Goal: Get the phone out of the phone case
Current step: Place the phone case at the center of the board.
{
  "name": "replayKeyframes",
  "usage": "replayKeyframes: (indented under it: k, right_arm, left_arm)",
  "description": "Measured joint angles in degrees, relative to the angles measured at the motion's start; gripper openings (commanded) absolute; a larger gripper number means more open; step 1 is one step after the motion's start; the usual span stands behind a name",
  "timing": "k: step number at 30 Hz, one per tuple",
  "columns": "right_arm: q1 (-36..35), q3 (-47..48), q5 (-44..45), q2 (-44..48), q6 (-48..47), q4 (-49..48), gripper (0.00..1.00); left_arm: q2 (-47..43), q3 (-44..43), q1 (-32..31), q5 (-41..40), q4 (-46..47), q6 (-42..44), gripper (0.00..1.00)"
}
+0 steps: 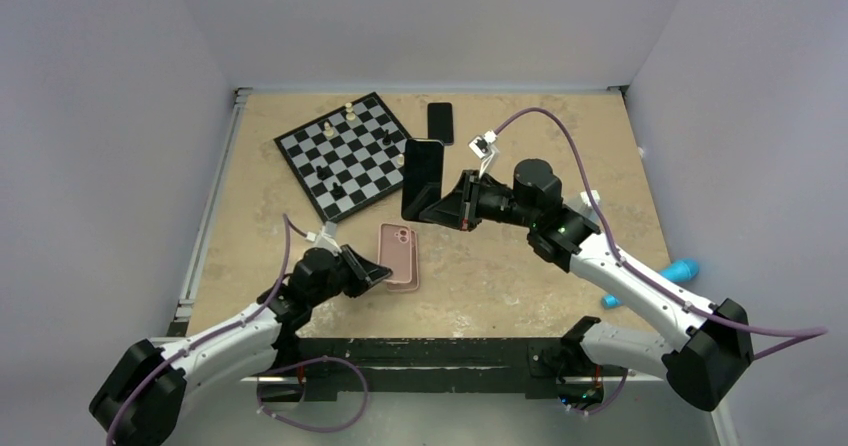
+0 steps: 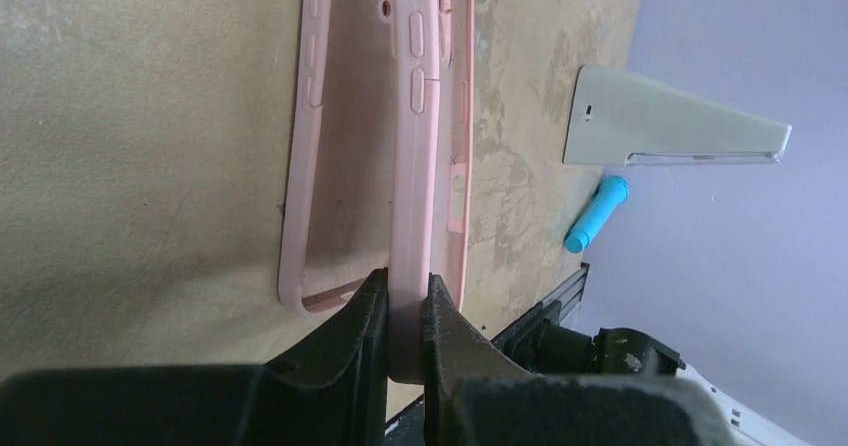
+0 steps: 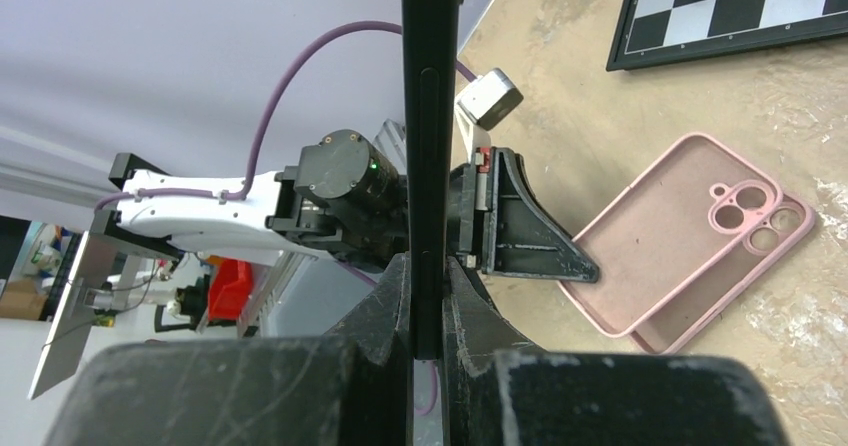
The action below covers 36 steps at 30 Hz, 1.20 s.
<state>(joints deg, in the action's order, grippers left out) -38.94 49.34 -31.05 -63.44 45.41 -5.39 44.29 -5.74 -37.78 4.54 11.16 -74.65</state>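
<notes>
The black phone (image 1: 422, 176) is out of the case and is held roughly flat above the table, with my right gripper (image 1: 441, 209) shut on its lower edge. In the right wrist view the phone (image 3: 428, 116) runs straight up from between the jaws of that gripper (image 3: 428, 266). The pink phone case (image 1: 398, 254) is empty, and my left gripper (image 1: 384, 274) is shut on its near rim. The left wrist view shows this case (image 2: 414, 116) edge-on in that gripper (image 2: 408, 301). A second pink case-like shape (image 2: 296, 196) lies flat under it.
A chessboard (image 1: 350, 156) with a few pieces lies at the back left. Another dark phone (image 1: 440, 122) rests flat behind the held one. A blue cylinder (image 1: 682, 269) lies at the table's right edge. A metal rail (image 1: 205, 221) borders the left side.
</notes>
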Motion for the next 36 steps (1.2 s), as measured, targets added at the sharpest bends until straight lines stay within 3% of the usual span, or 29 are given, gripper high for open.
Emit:
replayKeyframes:
  k: [9, 15, 22, 27, 30, 36]
  right_arm:
    - [0.39, -0.09, -0.07, -1.16, 0.17, -1.57, 0.00]
    - [3.85, 0.20, -1.62, -6.27, -0.28, -2.23, 0.00]
    - [9.27, 10.29, 4.59, -16.72, -9.42, 8.85, 0.00]
    - [14.01, 19.26, 8.76, -24.37, -16.55, 14.32, 0.00]
    - [16.92, 23.61, 9.60, -30.01, -19.80, 16.59, 0.00]
    - [20.02, 37.22, 13.53, -45.90, -26.64, 24.72, 0.00]
  left_arm:
    - [8.33, 0.02, -0.17, 2.03, 4.52, -2.99, 0.00]
    - [8.90, -0.46, -0.17, 2.08, 2.75, -3.74, 0.35]
    - [11.50, -1.66, -0.17, 3.76, 1.66, -3.91, 0.54]
    - [12.37, -3.13, -0.17, 5.55, 1.40, -3.28, 0.74]
    - [12.33, -4.87, -0.17, 6.21, -0.61, -2.05, 0.99]
    - [9.40, -9.07, -0.20, 5.66, -10.88, 1.33, 1.00]
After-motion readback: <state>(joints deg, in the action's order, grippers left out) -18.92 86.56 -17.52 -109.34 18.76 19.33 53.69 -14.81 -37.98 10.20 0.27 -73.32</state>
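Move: My left hand holds a pink phone case by its edge; the other pink case, which it is to lie on, has its middle about 5 cm ahead, 4 cm right and 5 cm below, with the chessboard some 33 cm ahead and 10 cm left. From my right hand, holding the bare phone, the black phone on the table lies about 40 cm ahead, 3 cm right and 27 cm down; the chessboard is 31 cm ahead, 20 cm left. I lower my left hand about 3 cm, tipping its fingertips down some 10 degrees, to set the case onto the lying one, then spread the fingers fully and lift slightly, easing a little right. Meanwhile my right hand, after a brief hold, keeps its grip and sweeps the phone about 25 cm forward, down and somewhat right towards the black phone, fingers dipping and swinging clockwise. ##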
